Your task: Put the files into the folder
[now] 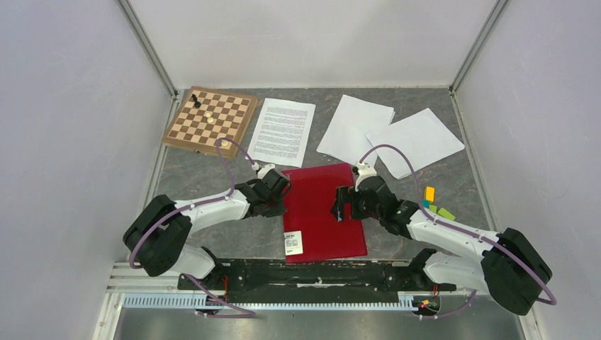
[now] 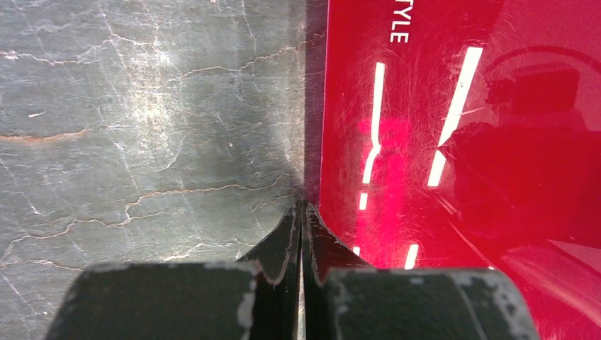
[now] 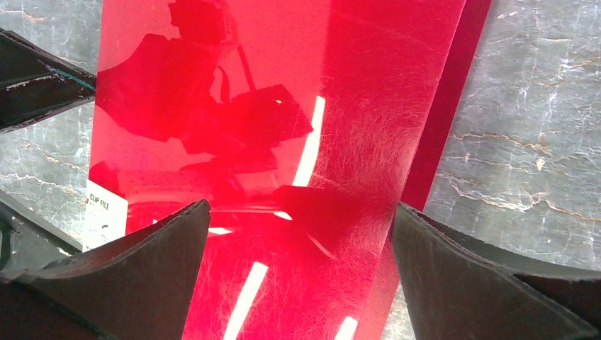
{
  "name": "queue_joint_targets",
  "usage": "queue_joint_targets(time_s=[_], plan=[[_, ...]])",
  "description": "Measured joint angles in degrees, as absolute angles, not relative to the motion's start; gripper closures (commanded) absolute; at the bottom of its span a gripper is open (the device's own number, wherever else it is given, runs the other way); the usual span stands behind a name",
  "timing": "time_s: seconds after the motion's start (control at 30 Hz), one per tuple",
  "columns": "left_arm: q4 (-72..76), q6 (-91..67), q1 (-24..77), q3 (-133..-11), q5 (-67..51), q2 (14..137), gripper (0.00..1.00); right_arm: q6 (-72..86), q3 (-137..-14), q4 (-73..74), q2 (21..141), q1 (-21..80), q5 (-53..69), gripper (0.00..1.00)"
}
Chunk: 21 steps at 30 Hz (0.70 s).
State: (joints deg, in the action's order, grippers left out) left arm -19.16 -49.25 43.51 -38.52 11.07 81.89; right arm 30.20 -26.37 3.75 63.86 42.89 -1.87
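The red folder [image 1: 322, 212] lies shut on the dark table, its white label [image 1: 293, 243] at the near left corner. Behind it lie the files: one printed sheet [image 1: 282, 131] and two blank white sheets [image 1: 356, 127] [image 1: 414, 140]. My left gripper [image 2: 301, 205] is shut, with its tips on the table right against the folder's left edge [image 2: 326, 142]; nothing shows between its fingers. My right gripper [image 3: 301, 212] hangs open low over the folder's cover [image 3: 283, 106], close to its right edge. There a darker red strip [image 3: 453, 106] shows under the cover.
A brown-and-white chessboard [image 1: 210, 120] with a few pieces sits at the back left. Small coloured blocks [image 1: 434, 204] lie right of the folder, beside the right arm. White walls close in the table on the left, the back and the right.
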Motion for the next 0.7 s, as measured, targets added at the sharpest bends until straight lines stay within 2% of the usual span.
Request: queue_joint_targets(time_s=[0.23,0.43,0.6,0.7], plan=[[-19.2,-49.2,43.5,-38.6,11.1,82.0,0.96,30.9,-26.4,4.1,62.8,42.0,0.5,0.05],[-19.3,-49.2,43.5,-38.8,11.0,82.2,0.96,33.6,-26.4,1.7,59.3,41.3,5.0,0.13],[-18.9,-49.2,43.5,-39.1,11.0,82.6,0.96,38.0,-26.4,-4.3,58.9,41.5,11.9,0.24],[-18.6,-49.2,43.5,-39.1,11.0,82.7,0.96,39.5,-26.4,-6.2,58.8,41.6,14.0,0.35]])
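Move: The right hand's gaping fingers hang over the folder. Its middle is about 6 cm to their left, level with them fore and aft and some 4 cm down; the cover's free right edge is about 4 cm to their right. The folder's label sits about 15 cm left and 9 cm back, and the stack of blank sheets roughly 31 cm ahead and 7 cm right. From the left hand, at the folder's left edge, the folder's middle is about 12 cm right. Up by about 7 cm and leftwards by 5 cm, slowly at first and then faster, the right hand levers up the cover's free edge with its right finger underneath. The wrist rolls some 20 degrees, left side rising, as the fingers close by about a quarter. The left hand stays with shut fingertips at the folder's left edge. ##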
